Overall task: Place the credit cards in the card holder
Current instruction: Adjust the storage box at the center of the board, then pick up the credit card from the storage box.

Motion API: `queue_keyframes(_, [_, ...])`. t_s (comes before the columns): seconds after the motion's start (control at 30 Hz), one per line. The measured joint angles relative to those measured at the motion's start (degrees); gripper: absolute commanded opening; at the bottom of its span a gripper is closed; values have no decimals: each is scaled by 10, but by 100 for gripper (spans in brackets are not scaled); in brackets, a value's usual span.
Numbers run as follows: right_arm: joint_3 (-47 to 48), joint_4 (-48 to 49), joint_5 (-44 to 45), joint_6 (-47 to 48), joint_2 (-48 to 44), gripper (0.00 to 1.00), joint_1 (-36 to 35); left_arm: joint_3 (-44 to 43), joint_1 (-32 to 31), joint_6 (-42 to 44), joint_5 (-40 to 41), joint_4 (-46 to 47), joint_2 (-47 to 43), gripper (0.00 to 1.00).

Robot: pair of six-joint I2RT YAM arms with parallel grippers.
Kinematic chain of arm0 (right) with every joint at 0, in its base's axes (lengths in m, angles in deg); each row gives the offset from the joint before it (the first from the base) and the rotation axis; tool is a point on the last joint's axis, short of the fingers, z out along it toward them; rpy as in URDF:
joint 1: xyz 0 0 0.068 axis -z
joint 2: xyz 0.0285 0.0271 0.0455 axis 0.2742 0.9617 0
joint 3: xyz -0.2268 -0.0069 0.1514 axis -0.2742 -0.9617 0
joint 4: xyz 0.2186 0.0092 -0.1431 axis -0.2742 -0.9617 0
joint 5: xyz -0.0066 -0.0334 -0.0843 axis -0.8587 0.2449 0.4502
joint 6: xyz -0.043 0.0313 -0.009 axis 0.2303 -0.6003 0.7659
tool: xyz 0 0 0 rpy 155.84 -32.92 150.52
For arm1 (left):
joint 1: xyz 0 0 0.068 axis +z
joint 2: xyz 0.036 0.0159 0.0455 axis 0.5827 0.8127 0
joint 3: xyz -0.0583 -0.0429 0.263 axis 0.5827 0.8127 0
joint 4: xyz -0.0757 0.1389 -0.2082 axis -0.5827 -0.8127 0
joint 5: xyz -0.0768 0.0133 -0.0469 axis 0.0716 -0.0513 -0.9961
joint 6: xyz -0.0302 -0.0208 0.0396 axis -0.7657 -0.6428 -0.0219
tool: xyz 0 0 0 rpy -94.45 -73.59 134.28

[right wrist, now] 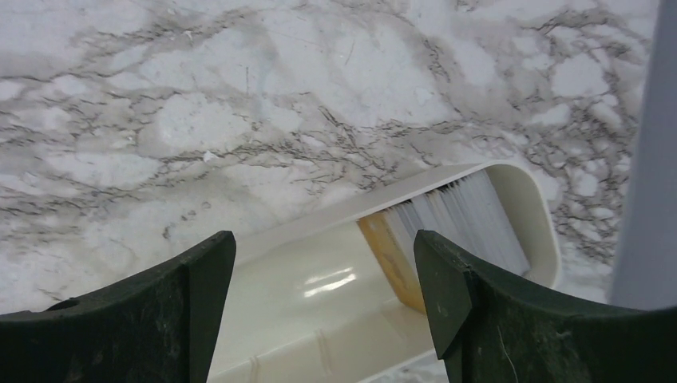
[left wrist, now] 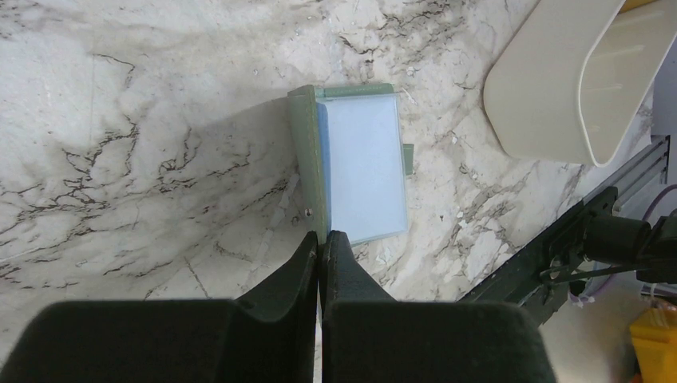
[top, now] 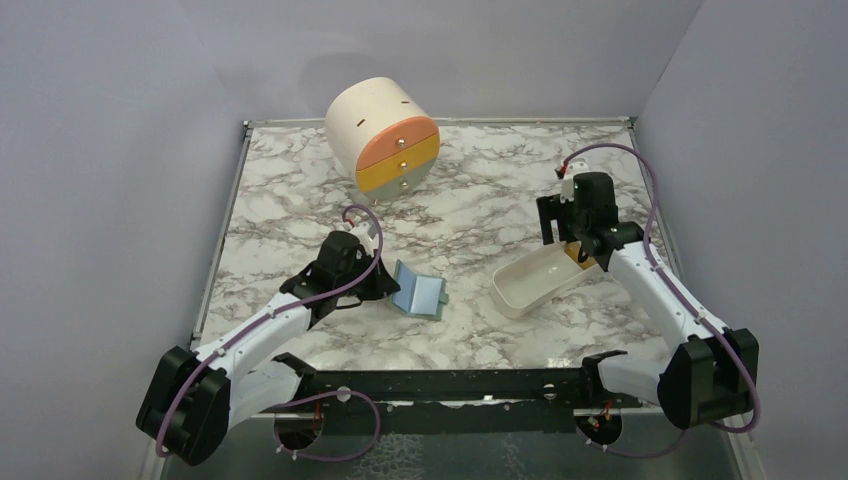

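The sage-green card holder point(top: 420, 292) lies open in the middle of the marble table. One flap point(left wrist: 307, 159) stands upright, and a pale blue-white rectangle point(left wrist: 363, 167) covers the flat half; I cannot tell if that is a card or the lining. My left gripper point(left wrist: 322, 237) is shut on the near edge of the upright flap. The credit cards point(right wrist: 467, 219) stand packed on edge at one end of the white tray point(right wrist: 535, 199), a tan-orange one point(right wrist: 391, 259) in front of several pale grey ones. My right gripper point(right wrist: 323, 263) hangs open just above the tray, holding nothing.
A cream cylinder with orange, yellow and grey drawers point(top: 385, 135) stands at the back. The long white tray point(top: 530, 285) lies tilted right of the card holder. A black rail point(top: 450, 385) runs along the near edge. Grey walls enclose the table.
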Motion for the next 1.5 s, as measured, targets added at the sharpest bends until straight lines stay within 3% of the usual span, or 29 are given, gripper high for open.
queue_keyframes(0.37, [0,-29,53,200,33,78,5,0,0,0,-18,1,7,0])
queue_keyframes(1.0, [-42,-1,114,282,108,65,49,6,0,0,-37,15,6,0])
queue_keyframes(1.23, [-52,26,143,297,116,46,49,11,0,-1,-40,20,5,0])
queue_keyframes(1.5, [-55,45,152,305,116,32,49,11,0,-3,-41,22,3,0])
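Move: The credit cards stand upright in the right part of the storage box, about 11 cm to the right hand's right, level ahead and some 8 cm below. Their yellow end card is about 4 cm left of the stack's middle and 1 cm back. The box's middle lies 3 cm back, 3 cm right and 9 cm down from the hand; the card holder some 26 cm left, 6 back, 12 down. From the left hand the cards are about 12 cm ahead, 43 right, 4 below. The right hand's left fingertip comes up against the yellow end card, its other finger over the white cards' edges. To get there the hand swings right about 9 cm and, soon after starting, sinks some 6 cm into the box's card end, rolling left side down about 30 degrees and tipping down; the wide-open fingers draw in to roughly a third. The left hand keeps its pinch on the card holder, easing back and right about 1 cm. ##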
